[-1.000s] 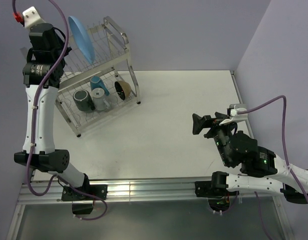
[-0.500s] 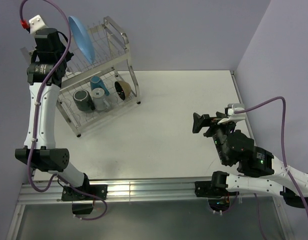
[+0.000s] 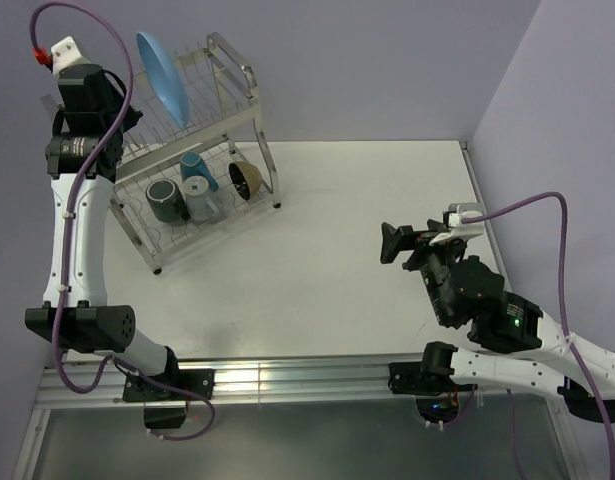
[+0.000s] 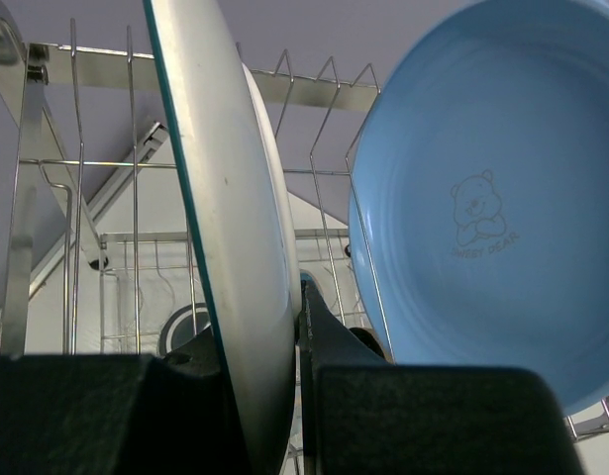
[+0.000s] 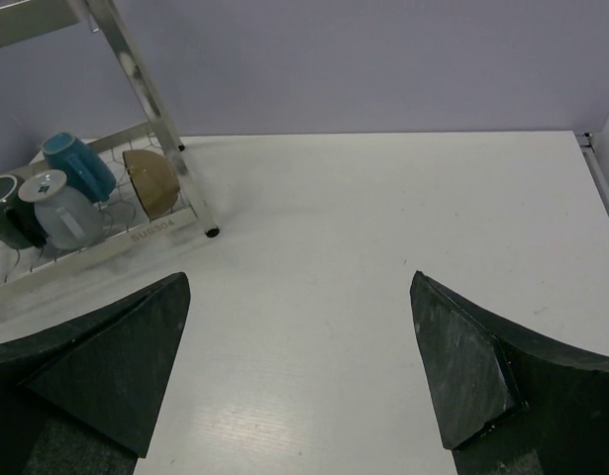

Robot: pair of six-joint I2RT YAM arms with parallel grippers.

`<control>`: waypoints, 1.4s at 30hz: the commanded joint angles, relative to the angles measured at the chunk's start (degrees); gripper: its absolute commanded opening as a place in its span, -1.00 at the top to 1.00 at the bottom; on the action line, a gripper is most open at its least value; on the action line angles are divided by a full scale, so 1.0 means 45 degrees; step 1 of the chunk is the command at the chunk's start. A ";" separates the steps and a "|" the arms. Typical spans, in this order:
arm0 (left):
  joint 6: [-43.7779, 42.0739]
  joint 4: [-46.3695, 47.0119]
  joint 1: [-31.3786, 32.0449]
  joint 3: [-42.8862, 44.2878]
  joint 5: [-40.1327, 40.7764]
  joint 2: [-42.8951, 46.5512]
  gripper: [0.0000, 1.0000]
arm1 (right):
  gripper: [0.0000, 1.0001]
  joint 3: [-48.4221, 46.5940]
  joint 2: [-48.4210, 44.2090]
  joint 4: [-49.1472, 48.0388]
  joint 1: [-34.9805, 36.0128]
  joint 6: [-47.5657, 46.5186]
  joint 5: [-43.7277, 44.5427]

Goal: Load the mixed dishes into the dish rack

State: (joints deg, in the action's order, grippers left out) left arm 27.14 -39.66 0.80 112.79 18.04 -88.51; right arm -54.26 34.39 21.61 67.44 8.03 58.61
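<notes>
In the left wrist view my left gripper (image 4: 266, 341) is shut on the white plate (image 4: 230, 218), held upright and edge-on among the top-tier wires of the dish rack (image 4: 136, 168). The light-blue plate (image 4: 482, 198) stands in that tier just to the right, apart from the white one. Seen from above, the left arm is raised at the rack's (image 3: 259, 135) far-left end and hides the white plate. On the lower shelf lie the dark mug (image 3: 165, 201), pale cup (image 3: 200, 202), blue mug (image 3: 195, 167) and black-and-tan bowl (image 3: 245, 178). My right gripper (image 3: 400, 246) hangs open over the table, holding nothing.
The walls stand close behind the rack and along the table's right edge (image 3: 479, 190). White tabletop (image 5: 383, 218) stretches between the rack and the right arm. The rack's near foot (image 5: 213, 233) rests on the table ahead and left of the right gripper.
The left wrist has shifted slightly down with the white plate still gripped. The right gripper has stayed in place, still open.
</notes>
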 commanded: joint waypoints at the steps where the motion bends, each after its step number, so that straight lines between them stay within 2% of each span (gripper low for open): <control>1: 0.0473 0.0141 -0.0099 -0.0493 -0.1526 0.0274 1.00 | -0.99 0.0026 0.0014 -0.0602 -0.0181 -0.0125 -0.0095; 4: 0.0824 0.0102 -0.0138 -0.0883 -0.1879 0.0372 1.00 | -0.99 0.0007 0.0052 -0.0641 -0.0260 -0.0241 -0.0192; 7: 0.1059 0.0122 -0.0138 -0.1332 -0.2095 0.0547 0.87 | -0.99 -0.0032 0.0130 -0.0699 -0.0377 -0.0358 -0.0406; 9: 0.1216 0.0063 -0.0490 -0.1471 -0.2057 0.0587 0.63 | -0.99 -0.0071 0.0209 -0.0719 -0.0475 -0.0437 -0.0504; 13: 0.1372 0.0063 -0.0607 -0.1745 -0.2037 0.0743 0.32 | -0.99 -0.0227 0.0346 -0.0758 -0.0592 -0.0554 -0.0758; 14: 0.1392 0.0044 -0.0607 -0.1725 -0.1998 0.0743 0.18 | -0.99 -0.0227 0.0384 -0.0758 -0.0611 -0.0555 -0.0797; 22: 0.1548 -0.0112 -0.0627 -0.1511 -0.1920 0.0801 -0.27 | -0.99 -0.0227 0.0521 -0.0797 -0.0767 -0.0555 -0.1110; 23: 0.1606 -0.0113 -0.0627 -0.1510 -0.1920 0.0840 -0.39 | -0.99 -0.0227 0.0502 -0.0778 -0.0768 -0.0535 -0.1110; 31: 0.1879 -0.0482 -0.0627 -0.1198 -0.1609 0.1094 -0.52 | -0.99 -0.0169 0.0521 -0.0739 -0.0846 -0.0515 -0.1227; 34: 0.2424 -0.0833 -0.0627 -0.1275 -0.1083 0.1231 -0.96 | -0.99 -0.0188 0.0560 -0.0739 -0.0885 -0.0555 -0.1266; 42: 0.3384 -0.2534 -0.0627 -0.0846 -0.0162 0.1016 -0.98 | -1.00 -0.0228 0.0697 -0.0856 -0.1002 -0.0652 -0.1462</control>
State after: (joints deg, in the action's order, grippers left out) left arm 41.67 -39.53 -0.60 108.31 10.87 -85.03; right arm -54.24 37.01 20.16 63.57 5.87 52.53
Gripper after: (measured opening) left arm 0.988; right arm 0.996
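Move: The left gripper already holds the white plate by its rim inside the rack's upper tier; the plate's middle lies about 7 cm ahead of the left hand, straight in line and roughly level with it. The blue plate stands in the same tier, some 10 cm to the left hand's right, 7 cm farther out and about level. From the right hand, the white plate is roughly 30 cm ahead, 55 cm left and 5 cm higher. Open the left gripper wide to let go of the white plate's rim in the upper tier. As the fingers start to part, dip the hand about 2 cm, then ease it some 2 cm right, towards the blue plate, while it climbs back up, rolling its left side down about 15 degrees; finish by drawing back slightly, the fingers still straddling the plate. ##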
